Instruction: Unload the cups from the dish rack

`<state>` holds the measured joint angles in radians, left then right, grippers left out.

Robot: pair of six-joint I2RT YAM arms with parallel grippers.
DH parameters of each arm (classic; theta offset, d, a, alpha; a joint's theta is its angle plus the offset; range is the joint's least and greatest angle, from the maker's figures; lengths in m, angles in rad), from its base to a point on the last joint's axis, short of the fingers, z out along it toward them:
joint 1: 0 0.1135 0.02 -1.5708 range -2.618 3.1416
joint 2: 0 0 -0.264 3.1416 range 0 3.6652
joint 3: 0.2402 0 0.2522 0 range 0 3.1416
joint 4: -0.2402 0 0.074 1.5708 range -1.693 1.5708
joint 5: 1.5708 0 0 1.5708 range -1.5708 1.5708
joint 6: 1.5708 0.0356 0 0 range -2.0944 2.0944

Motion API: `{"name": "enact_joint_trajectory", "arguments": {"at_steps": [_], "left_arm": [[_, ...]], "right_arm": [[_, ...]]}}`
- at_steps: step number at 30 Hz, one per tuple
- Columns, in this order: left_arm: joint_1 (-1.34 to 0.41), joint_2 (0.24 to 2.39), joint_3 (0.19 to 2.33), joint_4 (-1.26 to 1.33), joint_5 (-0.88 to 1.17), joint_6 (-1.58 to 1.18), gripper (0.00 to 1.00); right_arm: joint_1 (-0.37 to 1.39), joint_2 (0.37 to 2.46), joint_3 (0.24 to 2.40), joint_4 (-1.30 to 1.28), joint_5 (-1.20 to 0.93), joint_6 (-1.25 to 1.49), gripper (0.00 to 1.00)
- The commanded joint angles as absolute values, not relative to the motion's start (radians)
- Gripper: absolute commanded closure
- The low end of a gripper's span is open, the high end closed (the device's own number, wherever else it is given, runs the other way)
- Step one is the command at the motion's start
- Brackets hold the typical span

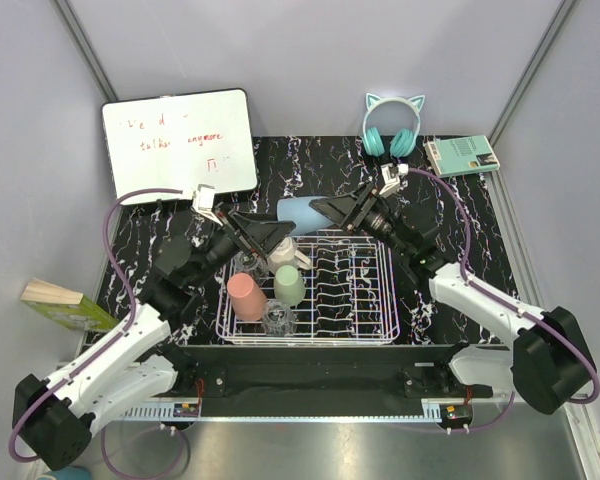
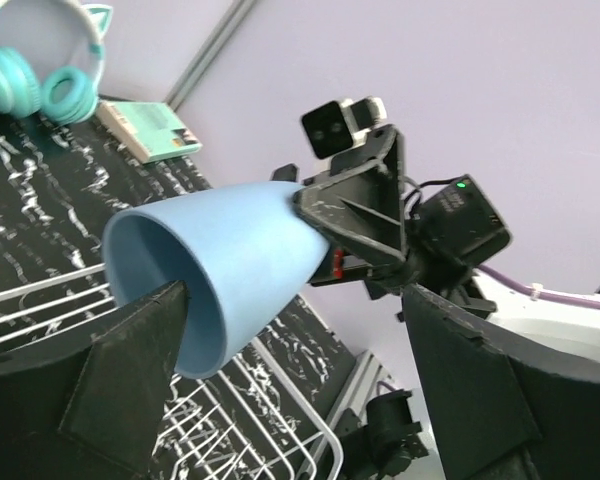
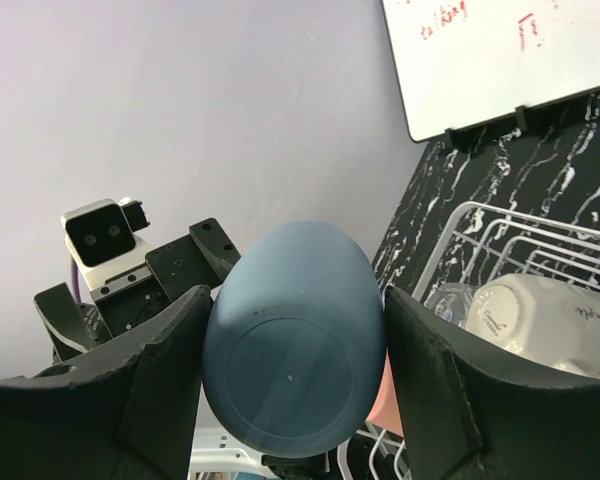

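Observation:
A blue cup (image 1: 302, 212) hangs on its side above the back edge of the white dish rack (image 1: 380, 335). My right gripper (image 3: 297, 300) is shut on its base (image 3: 295, 380). The cup's open mouth (image 2: 230, 260) points at my left gripper (image 2: 292, 295), which stands open; its left finger (image 2: 140, 380) sits at the rim and the other is well clear. In the rack's left part stand a pink cup (image 1: 246, 296), a pale green cup (image 1: 289, 284), a cream mug (image 1: 283, 250) and a clear glass (image 1: 278, 318). The cream mug (image 3: 545, 315) also shows below my right wrist.
A whiteboard (image 1: 180, 140) leans at the back left. Teal cat-ear headphones (image 1: 392, 125) and a teal book (image 1: 462, 155) lie at the back right. Another book (image 1: 65, 303) lies off the mat's left edge. The rack's right half holds only tines.

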<state>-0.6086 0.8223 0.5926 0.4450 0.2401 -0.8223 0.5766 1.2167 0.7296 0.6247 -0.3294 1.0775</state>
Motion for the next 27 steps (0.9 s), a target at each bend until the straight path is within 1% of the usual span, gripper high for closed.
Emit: {"name": "enact_joint_trajectory", "arguments": {"at_steps": [1, 6, 7, 9, 10, 13, 14, 17, 19, 20, 23, 25, 27], "left_arm": [[-0.611, 0.844, 0.604, 0.587, 0.311, -0.85, 0.11], [-0.614, 0.888, 0.591, 0.675, 0.348, -0.888, 0.26], [-0.614, 0.899, 0.585, 0.684, 0.359, -0.896, 0.32], [-0.617, 0.91, 0.581, 0.704, 0.367, -0.905, 0.36], [-0.617, 0.919, 0.58, 0.71, 0.373, -0.908, 0.4], [-0.62, 0.936, 0.575, 0.735, 0.379, -0.919, 0.42], [-0.62, 0.94, 0.578, 0.736, 0.382, -0.919, 0.46], [-0.621, 0.96, 0.584, 0.739, 0.388, -0.92, 0.51], [-0.623, 0.972, 0.589, 0.745, 0.394, -0.925, 0.57], [-0.623, 0.979, 0.591, 0.749, 0.394, -0.927, 0.63], [-0.623, 0.996, 0.597, 0.752, 0.406, -0.93, 0.76], [-0.624, 1.011, 0.603, 0.75, 0.416, -0.928, 0.99], [-0.624, 1.025, 0.615, 0.732, 0.416, -0.93, 1.0]], "right_arm": [[0.571, 1.244, 0.755, 0.775, -0.379, 1.12, 1.0], [0.569, 1.302, 0.759, 0.879, -0.419, 1.167, 1.0], [0.571, 1.31, 0.761, 0.893, -0.425, 1.183, 1.0], [0.571, 1.327, 0.759, 0.923, -0.437, 1.195, 1.0], [0.569, 1.33, 0.756, 0.933, -0.44, 1.204, 1.0], [0.571, 1.347, 0.761, 0.956, -0.454, 1.215, 1.0], [0.571, 1.351, 0.764, 0.966, -0.469, 1.219, 1.0], [0.571, 1.373, 0.775, 0.994, -0.498, 1.238, 1.0], [0.572, 1.384, 0.779, 0.993, -0.508, 1.241, 1.0], [0.571, 1.385, 0.776, 0.992, -0.506, 1.241, 1.0], [0.572, 1.381, 0.77, 0.983, -0.517, 1.235, 1.0], [0.572, 1.387, 0.776, 0.98, -0.532, 1.236, 1.0], [0.572, 1.388, 0.772, 0.977, -0.552, 1.236, 1.0]]}}
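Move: The right hand already holds the blue cup by its base; the cup's middle is about 6 cm to its left, 1 cm back and level. From the left hand, open and facing the cup's mouth, that middle lies about 7 cm right, 2 cm ahead and level. On the rack some 22 cm below the left hand, the white cup stands about 2 cm ahead and 1 cm right, the green cup roughly 6 cm back and 2 cm right. The left fingers close from nearly wide open to almost shut and pinch the blue cup's wall at the rim, one finger inside the mouth and one outside, after the hand goes about 3.5 cm right towards it, turning some 10 degrees clockwise. The right hand keeps its grip on the base and brings the cup about 2.5 cm left to meet it, rolling and turning slightly counter-clockwise. ##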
